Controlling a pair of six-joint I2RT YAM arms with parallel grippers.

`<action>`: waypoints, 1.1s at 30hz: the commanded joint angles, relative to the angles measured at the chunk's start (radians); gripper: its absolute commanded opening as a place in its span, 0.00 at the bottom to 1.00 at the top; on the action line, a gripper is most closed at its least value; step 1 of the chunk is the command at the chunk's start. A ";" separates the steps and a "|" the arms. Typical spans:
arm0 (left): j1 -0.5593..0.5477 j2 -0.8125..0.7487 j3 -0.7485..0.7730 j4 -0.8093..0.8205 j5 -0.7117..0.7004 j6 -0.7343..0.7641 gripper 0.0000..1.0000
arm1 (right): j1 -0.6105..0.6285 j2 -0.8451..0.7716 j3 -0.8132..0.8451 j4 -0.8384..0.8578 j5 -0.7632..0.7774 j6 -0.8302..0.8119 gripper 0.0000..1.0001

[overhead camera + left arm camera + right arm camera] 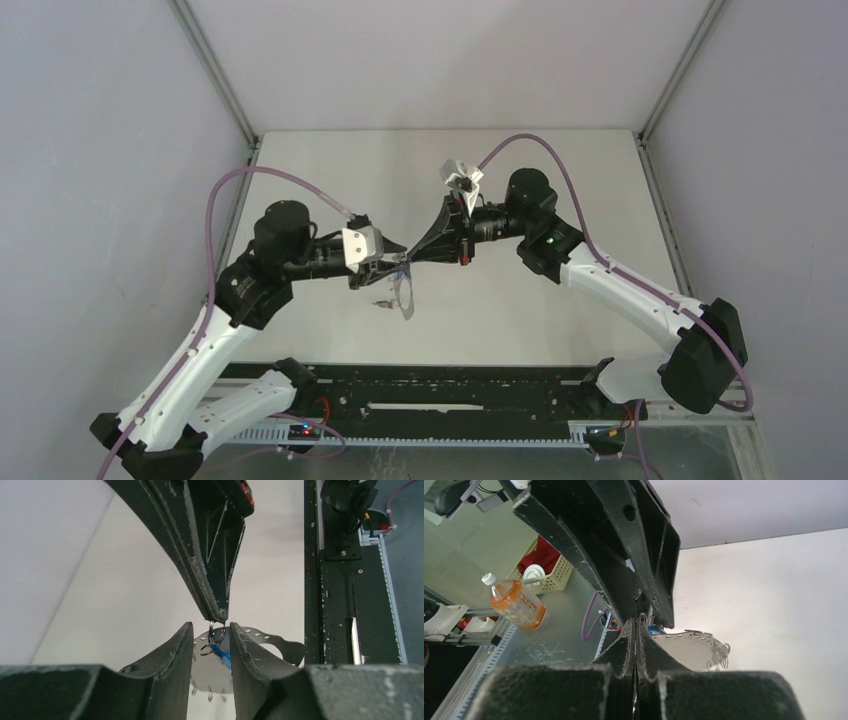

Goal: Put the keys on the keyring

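Both grippers meet above the middle of the table. My right gripper (409,256) (634,622) is shut, and its tips (219,616) pinch a small wire ring (216,633) of the keyring. The keyring (405,297) (212,672) (689,650) hangs below as a flat grey piece with holes and small rings along its edge. A blue key head (223,654) (655,629) sits at that pinched ring. My left gripper (397,263) (211,625) stands open, its fingers either side of the ring and blue key. A tiny dark cluster of rings hangs from the keyring.
A black rail (450,400) runs along the near table edge between the arm bases. Grey walls enclose the left, back and right. Past the table, the right wrist view shows an orange drink bottle (516,605) and a yellow basket (546,577).
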 commanded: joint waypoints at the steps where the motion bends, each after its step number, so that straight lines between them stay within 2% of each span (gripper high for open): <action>1: 0.012 -0.005 0.044 -0.016 0.034 -0.024 0.37 | 0.013 -0.037 0.008 0.057 -0.010 -0.002 0.00; 7: 0.022 -0.016 0.041 -0.058 0.036 -0.008 0.35 | 0.014 -0.044 0.008 0.049 -0.005 -0.010 0.00; 11: 0.026 -0.016 0.038 -0.056 0.037 -0.023 0.29 | 0.016 -0.039 0.008 0.062 -0.001 -0.003 0.00; 18: 0.030 -0.014 0.029 -0.007 -0.020 -0.071 0.02 | 0.025 -0.038 0.008 0.028 0.020 -0.033 0.00; 20: 0.032 -0.014 0.029 -0.007 -0.008 -0.071 0.00 | 0.026 -0.041 0.007 0.003 0.032 -0.049 0.00; 23: 0.033 -0.013 0.034 -0.021 0.011 -0.057 0.00 | 0.024 -0.049 0.028 -0.086 0.056 -0.108 0.16; 25: 0.035 -0.004 0.049 -0.051 0.020 -0.029 0.00 | 0.027 -0.044 0.081 -0.223 0.082 -0.185 0.25; 28: 0.035 0.027 0.083 -0.111 0.027 0.020 0.00 | 0.035 -0.027 0.180 -0.463 0.130 -0.325 0.45; 30: 0.035 0.052 0.113 -0.152 0.030 0.043 0.00 | 0.048 0.003 0.261 -0.642 0.172 -0.419 0.50; 33: 0.035 0.082 0.154 -0.191 0.047 0.052 0.00 | 0.075 0.045 0.367 -0.815 0.223 -0.546 0.48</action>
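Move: The wire ring I want is still pinched in my right fingertips. It is about 1 cm to my left hand's right, level with its open fingers, and about 1 cm to the left of my right hand's point. The blue tag hangs some 2 cm below the ring. The grey plate's middle lies roughly 6 cm below the ring, neither ahead of it nor behind. I ease my left hand down about 1 cm and close its fingers fully to pinch the wire ring while my right hand holds it nearly still. Then my right fingers open about halfway and let go of the ring; that hand edges forward, tilts some 10 degrees and ends about 1 cm higher, as my closed left hand sinks another centimetre. ##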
